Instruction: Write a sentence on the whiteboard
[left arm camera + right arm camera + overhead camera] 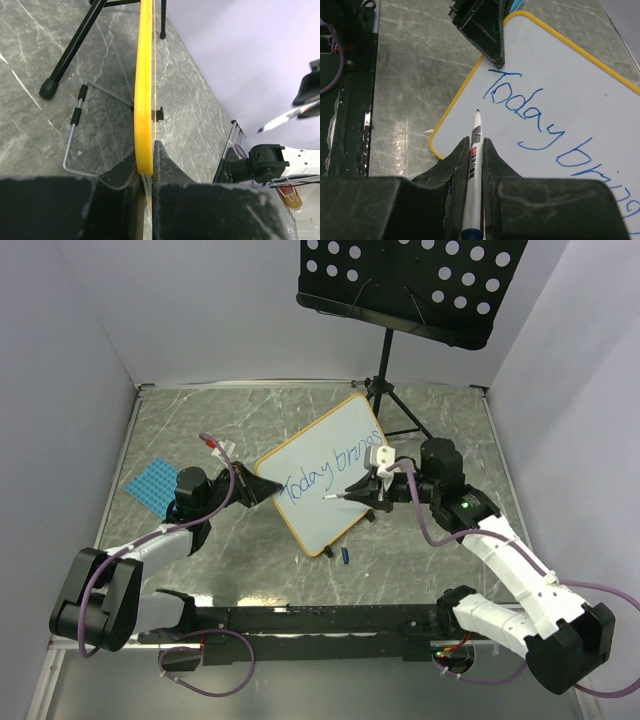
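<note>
The whiteboard (318,518), white with a yellow frame, stands tilted on the table. The sentence (330,472) on it reads "Today brings" in blue. My left gripper (250,487) is shut on the board's left edge. The left wrist view shows the frame (144,90) edge-on between that gripper's (147,161) jaws. My right gripper (372,483) is shut on a white marker (348,493) with its tip toward the board. In the right wrist view the marker (475,145) sits between that gripper's (476,147) jaws, its tip well clear of the whiteboard (570,85) below the sentence (535,120).
A black perforated music stand (410,285) on a tripod (388,400) stands behind the board. A blue dotted pad (152,485) lies at the left. A small blue cap (346,556) lies by the board's near corner. A wire prop (75,145) sits behind the board.
</note>
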Robot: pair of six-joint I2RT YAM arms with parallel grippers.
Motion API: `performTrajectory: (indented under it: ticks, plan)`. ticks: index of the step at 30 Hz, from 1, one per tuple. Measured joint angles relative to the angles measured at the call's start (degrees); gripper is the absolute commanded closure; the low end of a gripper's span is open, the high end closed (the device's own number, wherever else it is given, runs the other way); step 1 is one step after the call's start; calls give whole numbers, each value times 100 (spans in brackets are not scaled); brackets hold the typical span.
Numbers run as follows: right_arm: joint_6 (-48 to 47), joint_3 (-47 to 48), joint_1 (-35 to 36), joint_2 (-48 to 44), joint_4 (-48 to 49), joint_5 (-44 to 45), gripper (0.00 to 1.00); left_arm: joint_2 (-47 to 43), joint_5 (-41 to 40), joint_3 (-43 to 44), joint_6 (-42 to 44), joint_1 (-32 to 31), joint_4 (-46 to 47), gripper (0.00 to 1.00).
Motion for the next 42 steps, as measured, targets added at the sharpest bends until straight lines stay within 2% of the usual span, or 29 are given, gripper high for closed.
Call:
performTrajectory:
  ticks: [9, 25, 42]
  plan:
    - [-481, -481, 496, -11, -133, 291, 100, 0, -13, -92, -142, -52, 2, 99]
    - [-896, -994, 763, -76, -46, 577, 100, -2, -31, -120, -190, -101, -26, 99]
    - [-1040, -1073, 789, -76, 92, 702, 100, -2, -35, -125, -190, -105, -20, 99]
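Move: The right hand, already holding the marker, has the blank patch under "Today" about 6 cm to its left, 3 cm back and 10 cm below. From that hand the word "Today" lies some 8 cm left, 4 cm forward and 6 cm down, and the board's near corner 8 cm left, 8 cm back and 14 cm down. For the left hand, clamped on the board's left corner, the patch is about 7 cm back, 9 cm right and slightly lower. Right hand sinks about 8 cm, edging back, bringing the marker towards blank board under "Today"; left keeps hold. ##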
